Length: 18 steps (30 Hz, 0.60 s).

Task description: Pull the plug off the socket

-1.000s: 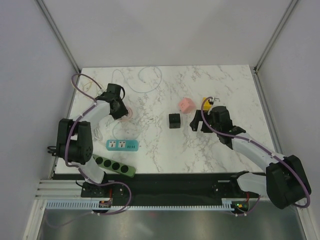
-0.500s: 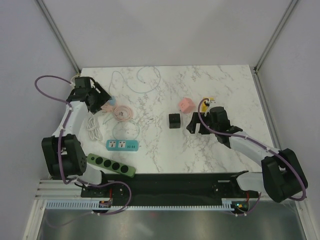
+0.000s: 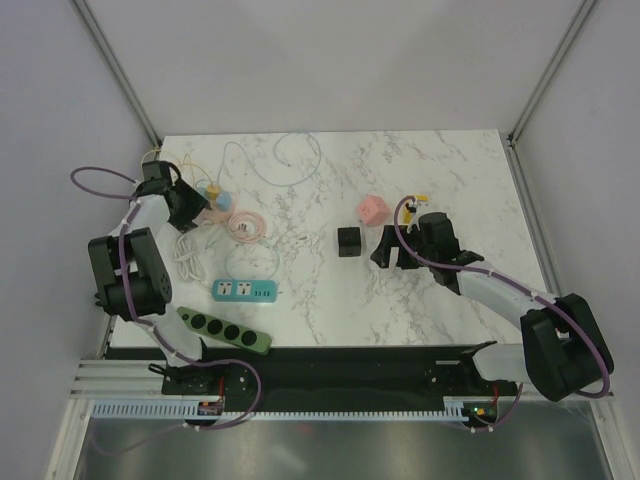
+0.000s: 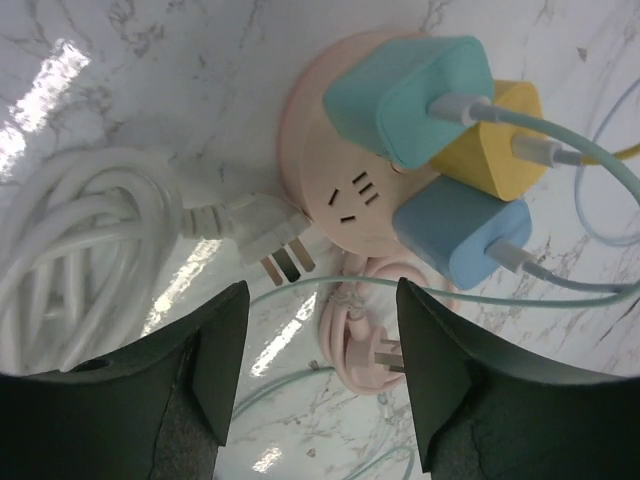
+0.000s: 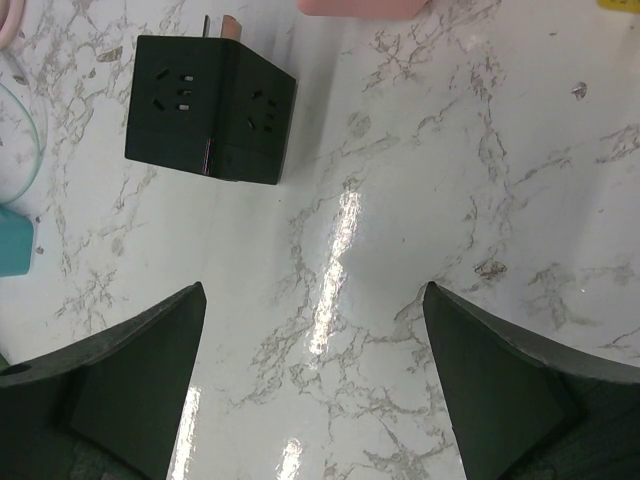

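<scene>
A round pink socket (image 4: 375,190) lies on the marble and carries a teal (image 4: 410,95), a yellow (image 4: 500,135) and a blue charger (image 4: 460,235). A white plug (image 4: 262,238) lies beside the socket with its prongs bare, out of the slots. Its white cable (image 4: 70,250) is coiled to the left. My left gripper (image 4: 320,385) hovers over this spot, open, with nothing between its fingers; in the top view the left gripper (image 3: 188,207) is at the table's far left. My right gripper (image 5: 315,385) is open over bare marble near a black cube socket (image 5: 210,110).
A pink cord with its own plug (image 4: 370,345) and a thin teal cable (image 4: 300,290) lie under the left gripper. A teal power strip (image 3: 245,290) and a green one (image 3: 225,330) sit near the front left. A pink cube (image 3: 373,210) stands behind the black cube (image 3: 348,241).
The left arm swung from the pink cord coil out to the far left of the table, and its jaws opened. The right gripper shifted slightly toward the black cube.
</scene>
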Each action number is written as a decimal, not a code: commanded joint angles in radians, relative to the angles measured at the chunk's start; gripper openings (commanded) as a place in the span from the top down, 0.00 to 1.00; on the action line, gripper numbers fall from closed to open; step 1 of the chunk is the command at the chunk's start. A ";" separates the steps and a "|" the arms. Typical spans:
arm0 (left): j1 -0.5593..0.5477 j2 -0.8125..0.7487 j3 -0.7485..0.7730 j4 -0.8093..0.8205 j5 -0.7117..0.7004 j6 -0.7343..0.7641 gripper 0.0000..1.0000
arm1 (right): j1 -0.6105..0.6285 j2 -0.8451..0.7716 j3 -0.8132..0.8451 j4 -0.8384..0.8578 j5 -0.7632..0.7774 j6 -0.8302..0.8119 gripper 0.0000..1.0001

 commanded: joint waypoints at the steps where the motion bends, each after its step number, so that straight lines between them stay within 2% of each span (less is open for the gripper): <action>1: 0.030 0.026 0.074 0.042 -0.049 0.088 0.33 | -0.002 -0.026 0.022 0.010 -0.008 -0.025 0.02; 5: 0.098 0.119 0.199 0.018 0.076 0.162 0.33 | -0.002 -0.015 0.026 0.010 -0.026 -0.025 0.02; 7: 0.124 0.176 0.244 -0.005 0.152 0.174 0.58 | -0.002 -0.006 0.028 0.011 -0.032 -0.023 0.02; 9: 0.158 0.189 0.278 -0.019 0.202 0.134 0.71 | -0.002 0.000 0.029 0.013 -0.041 -0.020 0.02; 11: 0.170 0.178 0.259 0.004 0.212 0.114 0.71 | -0.002 0.003 0.028 0.013 -0.041 -0.022 0.02; 14: 0.172 0.193 0.273 0.013 0.167 0.082 0.80 | -0.002 -0.003 0.025 0.011 -0.032 -0.022 0.02; 18: 0.172 0.267 0.350 0.009 0.222 0.025 0.86 | -0.002 0.006 0.033 0.010 -0.040 -0.023 0.02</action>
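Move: The round pink socket with its teal, yellow and blue plugs lies close in front of the left hand, about 5 cm ahead, 4 cm to the right and some 4 cm below. The teal plug is roughly 7 cm ahead and 1 cm right of this hand; the white cable coil is about 10 cm back and 5 cm left. From the right hand, the socket lies some 17 cm ahead and 52 cm left. Leftward and forward, the left hand swings away from the plug-laden socket to the open table beyond its left side, about 8 cm left and 5 cm forward, rising only a centimetre. On the way the fingers close from well open to nearly shut with nothing between them, and the wrist tips up some 5 degrees. ##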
